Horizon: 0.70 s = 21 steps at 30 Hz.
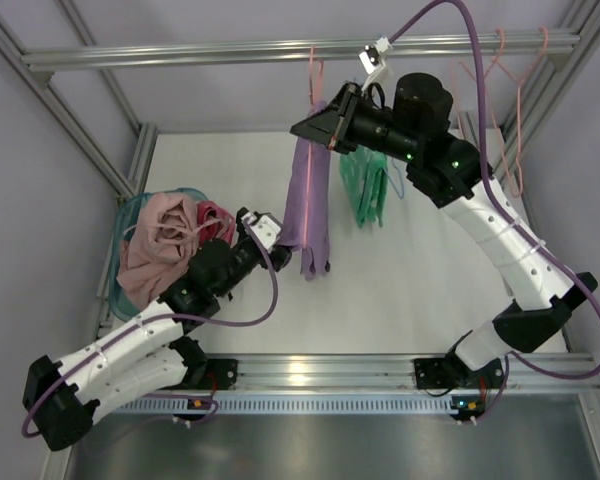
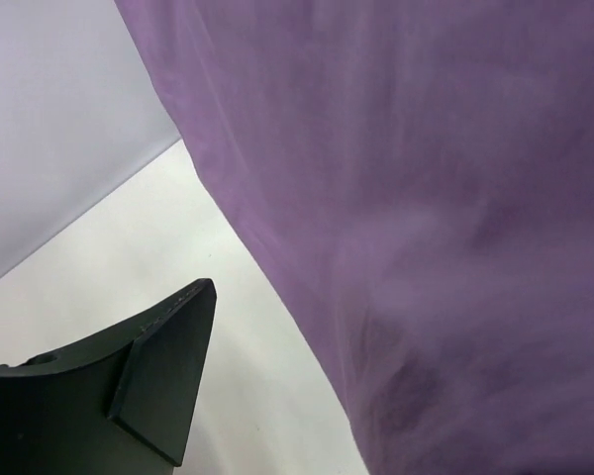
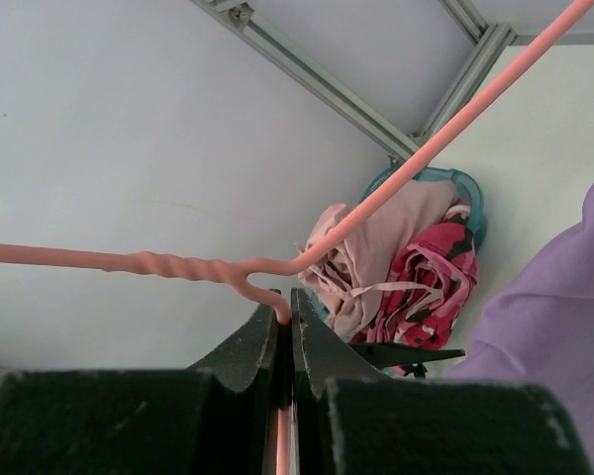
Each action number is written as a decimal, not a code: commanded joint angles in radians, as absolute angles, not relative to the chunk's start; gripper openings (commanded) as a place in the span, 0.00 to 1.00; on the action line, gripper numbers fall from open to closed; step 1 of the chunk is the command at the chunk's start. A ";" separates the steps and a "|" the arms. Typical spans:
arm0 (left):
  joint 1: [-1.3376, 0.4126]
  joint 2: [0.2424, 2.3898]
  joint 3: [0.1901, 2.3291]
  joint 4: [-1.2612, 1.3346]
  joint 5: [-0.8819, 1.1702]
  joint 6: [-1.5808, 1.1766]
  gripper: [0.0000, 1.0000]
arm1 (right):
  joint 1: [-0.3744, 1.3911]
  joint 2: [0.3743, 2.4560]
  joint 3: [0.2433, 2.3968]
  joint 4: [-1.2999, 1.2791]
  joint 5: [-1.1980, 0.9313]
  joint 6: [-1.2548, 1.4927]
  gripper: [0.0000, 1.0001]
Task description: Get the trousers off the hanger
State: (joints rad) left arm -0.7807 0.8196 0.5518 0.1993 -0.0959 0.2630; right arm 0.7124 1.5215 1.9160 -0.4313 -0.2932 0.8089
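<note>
The lilac trousers (image 1: 308, 205) hang long and narrow over the salmon-pink wire hanger (image 1: 313, 75), whose hook is on the top rail. My right gripper (image 1: 320, 128) is up at the hanger's neck. In the right wrist view it (image 3: 289, 315) is shut on the hanger wire (image 3: 178, 265) just below the twist. My left gripper (image 1: 273, 232) is low, at the left edge of the trousers' lower half. In the left wrist view only one black finger (image 2: 163, 371) shows, apart from the trousers (image 2: 426, 218); the jaws stand wide and the other finger is hidden by the cloth.
A teal basket (image 1: 130, 210) at the left holds a heap of pink and red clothes (image 1: 170, 240). A green patterned garment (image 1: 368, 190) hangs right of the trousers. Bare pink hangers (image 1: 510, 100) hang at the far right. The metal rail (image 1: 230, 52) crosses the top.
</note>
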 commanded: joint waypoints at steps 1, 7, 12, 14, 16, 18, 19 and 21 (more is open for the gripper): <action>-0.785 0.818 0.610 0.350 -0.079 0.200 0.80 | 0.706 1.476 1.902 -0.288 -0.327 0.842 0.00; -0.790 0.877 0.710 0.353 -0.014 0.068 0.80 | 0.706 1.477 1.876 -0.275 -0.345 0.851 0.00; -0.813 0.903 0.764 0.359 -0.009 0.048 0.79 | 0.704 1.480 1.865 -0.276 -0.344 0.845 0.00; -0.827 0.902 0.778 0.359 -0.005 0.048 0.79 | 0.703 1.483 1.865 -0.276 -0.342 0.847 0.00; -0.836 0.894 0.785 0.357 0.029 0.045 0.75 | 0.698 1.488 1.865 -0.275 -0.344 0.851 0.00; -0.841 0.891 0.788 0.356 0.025 0.029 0.57 | 0.693 1.489 1.865 -0.276 -0.345 0.848 0.00; -0.841 0.888 0.793 0.356 0.018 0.014 0.51 | 0.689 1.488 1.862 -0.276 -0.347 0.845 0.00; -0.841 0.888 0.808 0.336 0.017 0.005 0.33 | 0.680 1.480 1.853 -0.279 -0.351 0.835 0.00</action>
State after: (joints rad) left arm -0.8349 0.9077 0.7399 0.2420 -0.0002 0.0418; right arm 0.6987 1.5204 1.8542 -0.3874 -0.3347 0.8394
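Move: The purple trousers hang right at the left hand's open fingers; their middle is about 5 cm ahead, 4 cm right and some 6 cm above. The hanger's neck, pinched by the right hand, is roughly 28 cm higher, 5 cm ahead and 4 cm to the right. The green garment hangs about 15 cm ahead, 15 cm right and 5 cm up. From the right hand the trousers lie some 20 cm below, 2 cm ahead and 2 cm right. The left fingers pinch a fold of the trousers at the end of a lift: wide open, the hand rises about 7 cm and goes some 5 cm right into the cloth, rolling about 15 degrees with its left side dropping, then closes partway while easing slightly back. The right hand keeps its shut grip near the hanger's neck and sinks a centimetre or two. ##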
